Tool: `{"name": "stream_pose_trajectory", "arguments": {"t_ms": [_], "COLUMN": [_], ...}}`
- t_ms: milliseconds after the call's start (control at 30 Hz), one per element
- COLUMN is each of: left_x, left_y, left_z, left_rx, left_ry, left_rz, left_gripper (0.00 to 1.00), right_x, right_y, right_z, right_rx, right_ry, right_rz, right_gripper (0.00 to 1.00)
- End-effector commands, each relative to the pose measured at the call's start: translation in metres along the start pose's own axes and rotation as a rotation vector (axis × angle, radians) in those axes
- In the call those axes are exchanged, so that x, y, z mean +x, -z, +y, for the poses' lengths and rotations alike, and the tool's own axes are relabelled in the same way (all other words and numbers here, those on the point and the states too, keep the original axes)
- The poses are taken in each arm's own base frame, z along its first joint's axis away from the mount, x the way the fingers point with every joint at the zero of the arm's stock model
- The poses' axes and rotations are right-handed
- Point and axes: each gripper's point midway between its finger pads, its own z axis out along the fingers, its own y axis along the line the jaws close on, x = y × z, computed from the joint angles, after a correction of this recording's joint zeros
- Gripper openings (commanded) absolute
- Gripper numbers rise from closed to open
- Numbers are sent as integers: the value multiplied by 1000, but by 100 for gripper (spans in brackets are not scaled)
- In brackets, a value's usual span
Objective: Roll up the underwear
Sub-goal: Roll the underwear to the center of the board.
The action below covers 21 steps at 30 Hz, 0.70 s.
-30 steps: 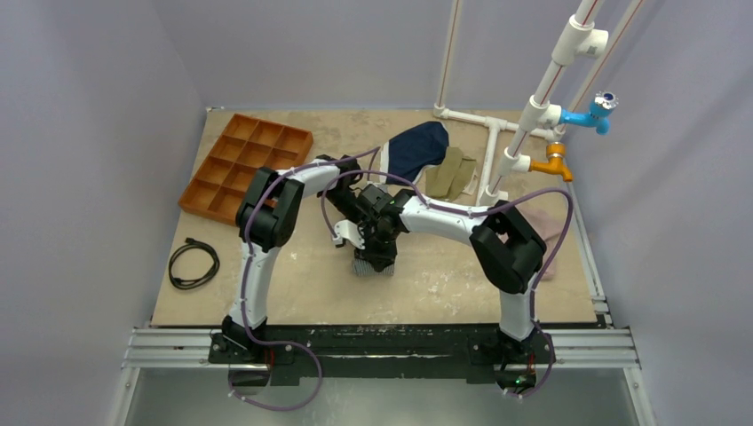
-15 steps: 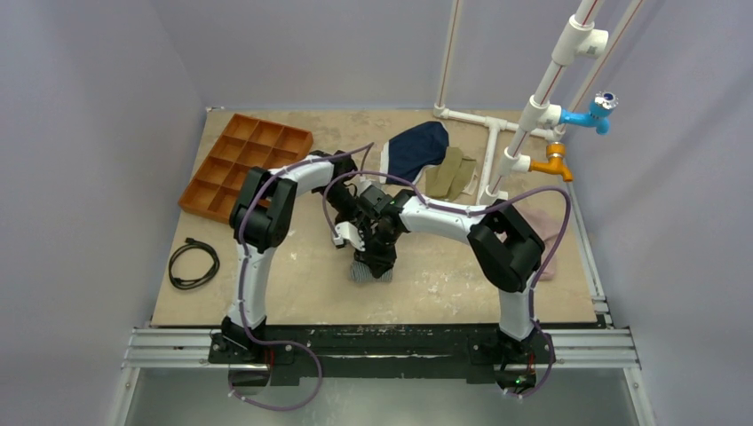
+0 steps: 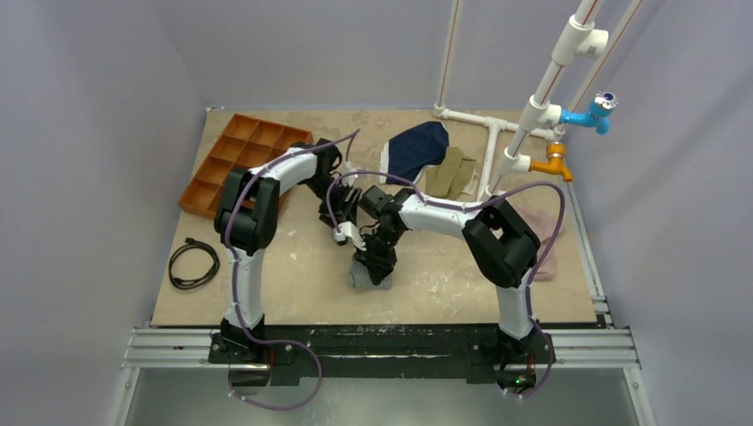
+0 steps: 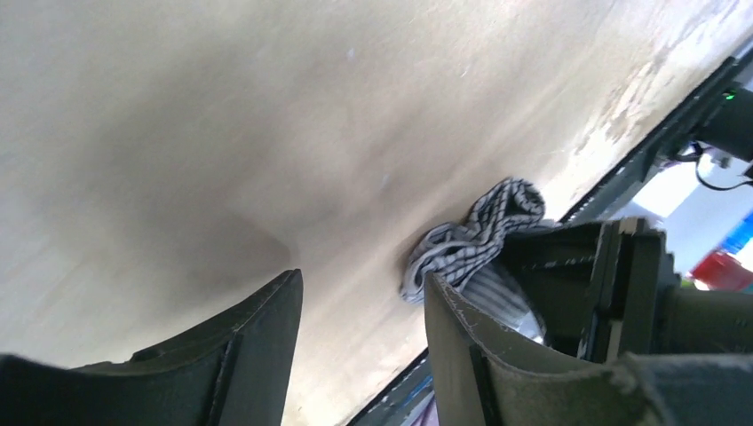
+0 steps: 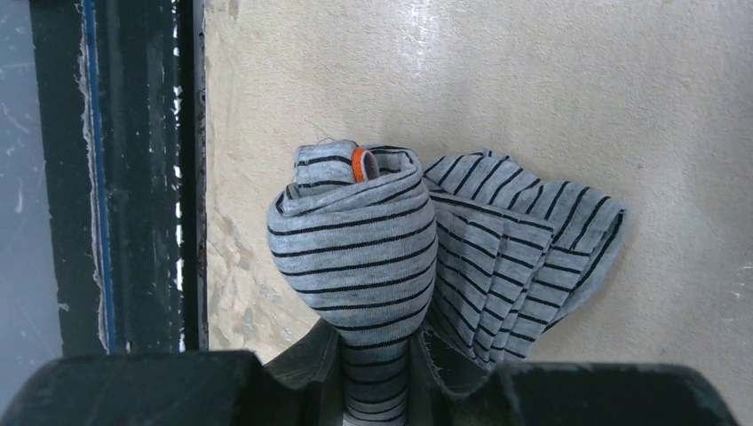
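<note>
The underwear (image 5: 355,240), grey with thin dark stripes, is a tight roll with a pleated flap (image 5: 524,240) fanning out to its right on the table. In the top view the underwear (image 3: 370,275) lies at the table's centre near the front. My right gripper (image 5: 376,377) is shut on the roll's near end; from above, this gripper (image 3: 379,257) stands right over the bundle. My left gripper (image 4: 360,282) is open with only bare table between its fingers. It hangs behind and left of the underwear (image 4: 471,241), apart from it, and in the top view the left gripper (image 3: 346,232) sits beside the right wrist.
An orange compartment tray (image 3: 244,164) is at the back left and a black cable coil (image 3: 193,264) lies left of the arms. A navy garment (image 3: 417,146), an olive-tan garment (image 3: 451,173) and a white pipe frame (image 3: 493,151) are at the back. The black front rail (image 5: 133,177) runs close to the roll.
The left gripper has let go, widened and drawn back from the bundle. The right gripper has shifted the roll slightly toward the front edge.
</note>
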Motion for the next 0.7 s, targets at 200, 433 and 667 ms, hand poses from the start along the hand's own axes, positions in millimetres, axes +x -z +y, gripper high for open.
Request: {"name": "stream_pose_trajectory", "arguments": {"t_ms": [200, 433, 667], "left_x": [9, 25, 45], "left_y": [55, 79, 97], "left_z": [40, 52, 63], "left_rx": [-281, -333, -346], "left_ry": [-112, -94, -67], "left_rz": [-85, -143, -196], "left_gripper": [53, 54, 54], "right_x": [86, 91, 89], "right_y": [-35, -37, -37], "right_z": [4, -3, -15], "right_rx": [-54, -90, -139], "right_ry": [-162, -206, -234], "right_rz": [271, 272, 274], "right_gripper": [0, 0, 0]}}
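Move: The striped underwear is already pinched between my right fingers, its bulk about 3 cm to their left and 1 cm ahead, at roughly finger height. From my empty left hand, it lies some 12 cm back, 6 cm to the right and 3 cm lower. The wooden tray's middle is about 23 cm to the left of that hand and 12 cm ahead; the navy cloth is roughly 16 cm to its right and 15 cm ahead. I draw my open left hand away from the underwear, about 10 cm left towards the wooden tray, rising a couple of centimetres as its fingers swing to point more steeply down. My right hand keeps its pinch on the roll almost in place, tipping its fingertips some 15 degrees back towards the near table edge. ##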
